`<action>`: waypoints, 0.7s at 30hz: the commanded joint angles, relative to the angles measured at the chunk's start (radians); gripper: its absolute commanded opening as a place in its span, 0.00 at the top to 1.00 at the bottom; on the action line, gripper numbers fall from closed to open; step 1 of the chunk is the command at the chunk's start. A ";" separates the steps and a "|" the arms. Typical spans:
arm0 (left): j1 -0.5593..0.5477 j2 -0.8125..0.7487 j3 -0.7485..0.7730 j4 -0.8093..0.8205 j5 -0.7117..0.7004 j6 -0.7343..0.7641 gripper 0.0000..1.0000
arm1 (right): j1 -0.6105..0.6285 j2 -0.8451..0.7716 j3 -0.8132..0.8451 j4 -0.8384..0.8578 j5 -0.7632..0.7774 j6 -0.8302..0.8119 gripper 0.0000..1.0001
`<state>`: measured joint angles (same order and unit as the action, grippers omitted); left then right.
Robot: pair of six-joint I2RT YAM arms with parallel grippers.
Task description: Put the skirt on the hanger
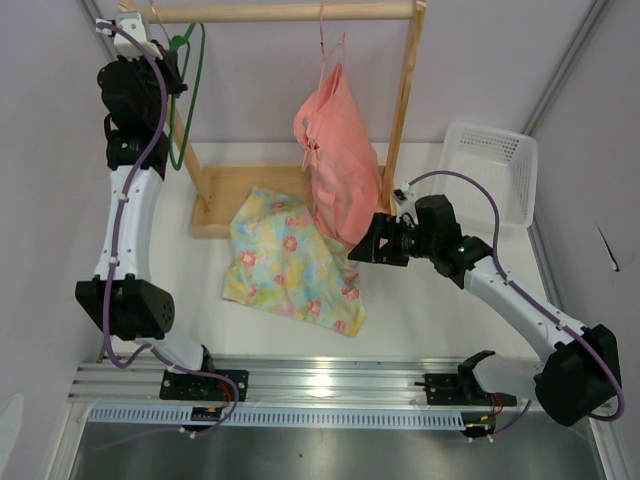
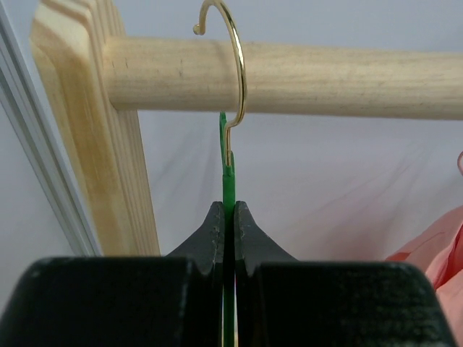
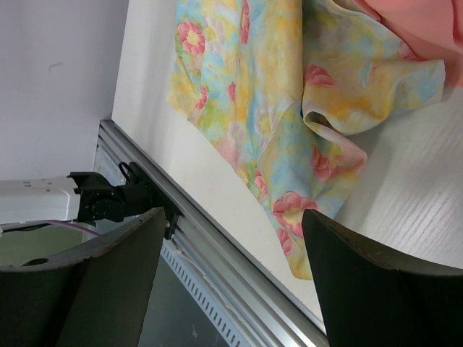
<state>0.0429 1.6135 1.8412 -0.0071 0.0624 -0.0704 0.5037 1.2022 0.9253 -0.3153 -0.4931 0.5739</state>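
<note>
The floral skirt point(image 1: 288, 262) lies flat on the white table in front of the wooden rack. It also shows in the right wrist view point(image 3: 275, 94). The dark green hanger point(image 1: 194, 92) hangs by its gold hook point(image 2: 239, 72) from the rack's rod point(image 2: 325, 79) at the left end. My left gripper point(image 2: 228, 211) is shut on the hanger's green neck point(image 2: 228, 181) just below the hook; it shows high at the back left in the top view point(image 1: 172, 68). My right gripper point(image 1: 362, 246) is open and empty above the skirt's right edge, jaws wide apart point(image 3: 235, 217).
A salmon-pink garment point(image 1: 335, 160) hangs on a thin pink hanger from the rod, low over the skirt's far right corner. The rack's wooden base point(image 1: 215, 205) and uprights stand behind the skirt. A white basket point(image 1: 490, 180) sits at the back right. The metal rail point(image 1: 330, 385) runs along the near edge.
</note>
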 commanded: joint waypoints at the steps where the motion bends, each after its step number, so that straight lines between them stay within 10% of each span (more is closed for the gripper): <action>1: -0.006 -0.061 0.024 0.131 0.031 0.018 1.00 | -0.001 0.010 0.052 0.041 -0.019 -0.019 0.16; 21: -0.005 -0.283 -0.210 0.035 0.258 -0.034 1.00 | -0.010 0.036 0.079 0.041 -0.048 -0.062 0.16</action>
<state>0.0422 1.4292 1.6909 0.0326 0.2581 -0.0971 0.4995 1.2346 0.9497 -0.3004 -0.5186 0.5442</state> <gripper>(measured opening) 0.044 0.839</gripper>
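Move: The green hanger, already pinched in the left fingers, is to come away from the rack's rail and go to the floral skirt, whose middle lies on the table about 25 cm back from this hand, 21 cm to its right and 50 cm below. The rail crosses some 3 cm ahead and 7 cm above; the rack's left post stands 3 cm ahead and 6 cm left, the pink garment level with the hand, 30 cm right. From the right hand the skirt lies about 14 cm left, 1 cm ahead and 20 cm below. Keeping its shut pinch on the green hanger just below the gold hook, the left hand first lifts about 4 cm, so that the hook rises against the rail, and already begins to ease back. It then pulls back towards the robot to some 6 cm in all, drifting about 4 cm right away from the left post and sinking a little late on, while the wrist turns some 10 degrees clockwise and its fingers tip slightly up and partly down again. ##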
